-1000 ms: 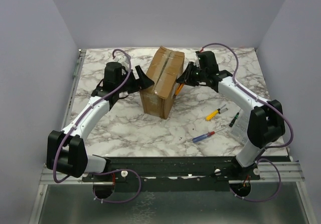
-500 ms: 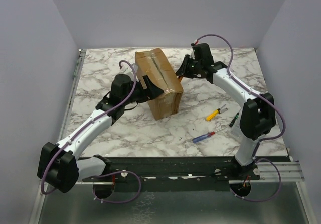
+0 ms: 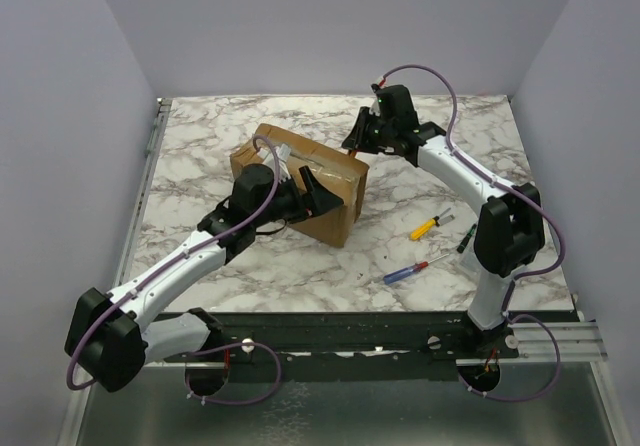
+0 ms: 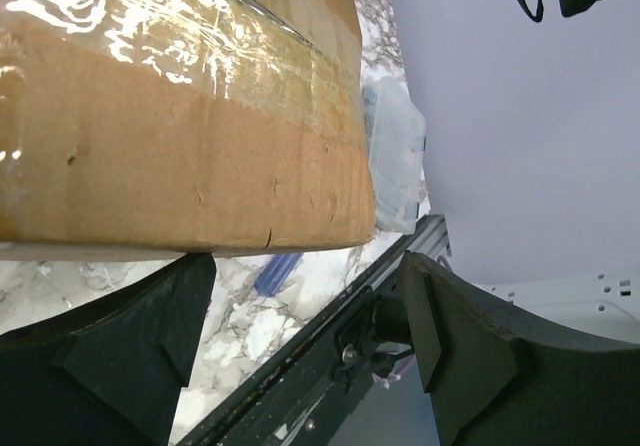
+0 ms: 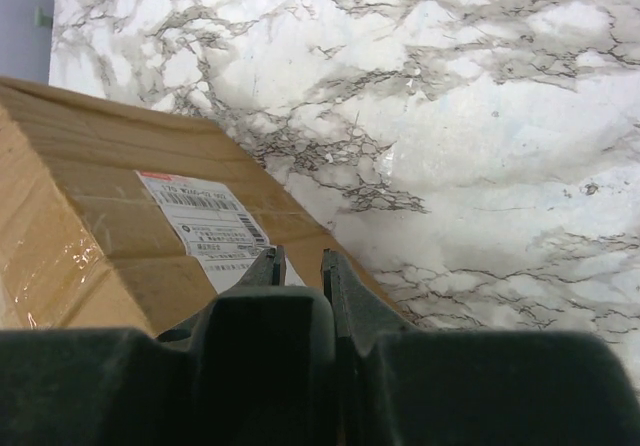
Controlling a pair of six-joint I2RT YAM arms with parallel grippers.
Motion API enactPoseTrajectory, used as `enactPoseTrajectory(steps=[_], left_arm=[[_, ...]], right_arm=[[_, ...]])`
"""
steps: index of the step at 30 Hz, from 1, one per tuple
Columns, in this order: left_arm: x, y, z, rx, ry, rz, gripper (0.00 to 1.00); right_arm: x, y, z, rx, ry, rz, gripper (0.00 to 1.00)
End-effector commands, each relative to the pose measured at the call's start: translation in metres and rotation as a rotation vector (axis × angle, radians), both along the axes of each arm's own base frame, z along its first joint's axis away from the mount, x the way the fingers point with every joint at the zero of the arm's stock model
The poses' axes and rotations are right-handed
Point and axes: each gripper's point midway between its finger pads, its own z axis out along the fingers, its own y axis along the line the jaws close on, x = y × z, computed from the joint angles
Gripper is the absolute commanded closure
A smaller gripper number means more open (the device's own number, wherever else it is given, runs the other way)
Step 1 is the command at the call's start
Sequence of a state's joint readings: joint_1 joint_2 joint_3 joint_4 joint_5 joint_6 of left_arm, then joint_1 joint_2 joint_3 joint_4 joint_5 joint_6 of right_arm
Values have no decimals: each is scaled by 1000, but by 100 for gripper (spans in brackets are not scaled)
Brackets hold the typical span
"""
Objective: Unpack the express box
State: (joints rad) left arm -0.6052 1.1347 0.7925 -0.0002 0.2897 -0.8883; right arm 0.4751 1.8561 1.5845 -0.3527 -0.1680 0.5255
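The express box, brown cardboard with glossy tape, lies skewed in the middle of the marble table. It fills the upper left of the left wrist view. In the right wrist view its white label shows. My left gripper is at the box's near right corner. It stands wide open, with the box's edge just beyond its fingertips and nothing gripped. My right gripper hovers at the box's far right corner with its jaws almost together. A bit of an orange tool shows under it.
A yellow screwdriver, a red-and-blue one and a dark green one lie right of the box. A clear plastic case and a blue handle sit past the box's edge. Purple walls close in the table.
The box has swung and tipped toward the left. My left gripper has moved right along its near side. My right gripper has drawn back toward the far right corner.
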Motion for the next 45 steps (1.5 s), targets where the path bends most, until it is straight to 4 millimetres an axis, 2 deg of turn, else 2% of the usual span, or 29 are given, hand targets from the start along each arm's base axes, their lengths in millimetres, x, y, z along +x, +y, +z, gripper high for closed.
enactPoseTrajectory(steps=[1, 4, 8, 11, 14, 17, 18, 20, 22, 25, 28, 31, 33, 35, 38, 42, 45], left_arm=[[4, 2, 4, -18, -35, 38, 17], [1, 5, -2, -5, -31, 41, 18], [-8, 10, -8, 33, -47, 10, 17], [-20, 15, -6, 52, -75, -29, 17], [-34, 14, 3, 38, -121, -94, 17], [-47, 12, 18, 22, -189, -173, 16], [-51, 12, 23, 18, -213, -198, 16], [-59, 10, 32, 9, -257, -253, 15], [-67, 6, 43, -3, -303, -314, 16], [-76, 2, 69, -20, -406, -401, 16], [-81, 3, 99, 11, -610, -440, 17], [-80, 9, 122, 77, -822, -428, 17], [-74, 12, 128, 134, -923, -413, 19], [-69, 11, 129, 181, -992, -418, 23], [-61, 5, 119, 242, -1042, -442, 31], [-44, -7, 90, 295, -973, -430, 39], [-28, -14, 83, 283, -893, -357, 40]], right_arm=[[-36, 37, 4, 79, 92, 113, 100], [-32, 29, 11, 56, 54, 76, 100], [-21, 4, 30, -9, -21, -17, 100], [-10, -27, 43, -64, -65, -114, 100], [-4, -68, 52, -119, -95, -226, 100], [-9, -107, 57, -192, -121, -323, 100], [-13, -114, 51, -211, -114, -335, 100], [-23, -129, 52, -229, -128, -363, 100], [-35, -135, 45, -231, -115, -364, 100], [-59, -136, 29, -185, -65, -360, 100], [-84, -131, 14, -80, -4, -377, 100], [-106, -123, 4, 58, 48, -396, 100], [-116, -118, -2, 157, 83, -427, 100], [-123, -110, -5, 245, 117, -430, 100], [-129, -99, -9, 345, 154, -419, 100], [-133, -66, -10, 470, 185, -254, 100], [-134, -49, -18, 512, 222, -171, 100]])
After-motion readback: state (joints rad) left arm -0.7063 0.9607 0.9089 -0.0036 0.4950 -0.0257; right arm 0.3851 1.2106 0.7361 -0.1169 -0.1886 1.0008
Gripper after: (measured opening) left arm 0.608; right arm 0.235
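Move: The express box's right end, where the knife in my right hand is bound, lies about 12 cm straight back from this hand, its middle some 7 cm lower. The yellow screwdriver lies 15 cm back and 20 cm to the right, 18 cm down, and the blue screwdriver some 27 cm back and 16 cm right, just as low. From my left hand, the box's middle is about 6 cm left, 2 cm ahead and 9 cm below. Keeping the utility knife gripped, I take my right hand around the box's far right corner: some 13 cm right while rising, then 13 cm back and down, finally easing 5 cm left towards the end face as the wrist rolls. My open left hand backs off and climbs about 12 cm, rolling some 55 degrees clockwise seen from behind it, then dips slightly forward with its fingers partly closing. ##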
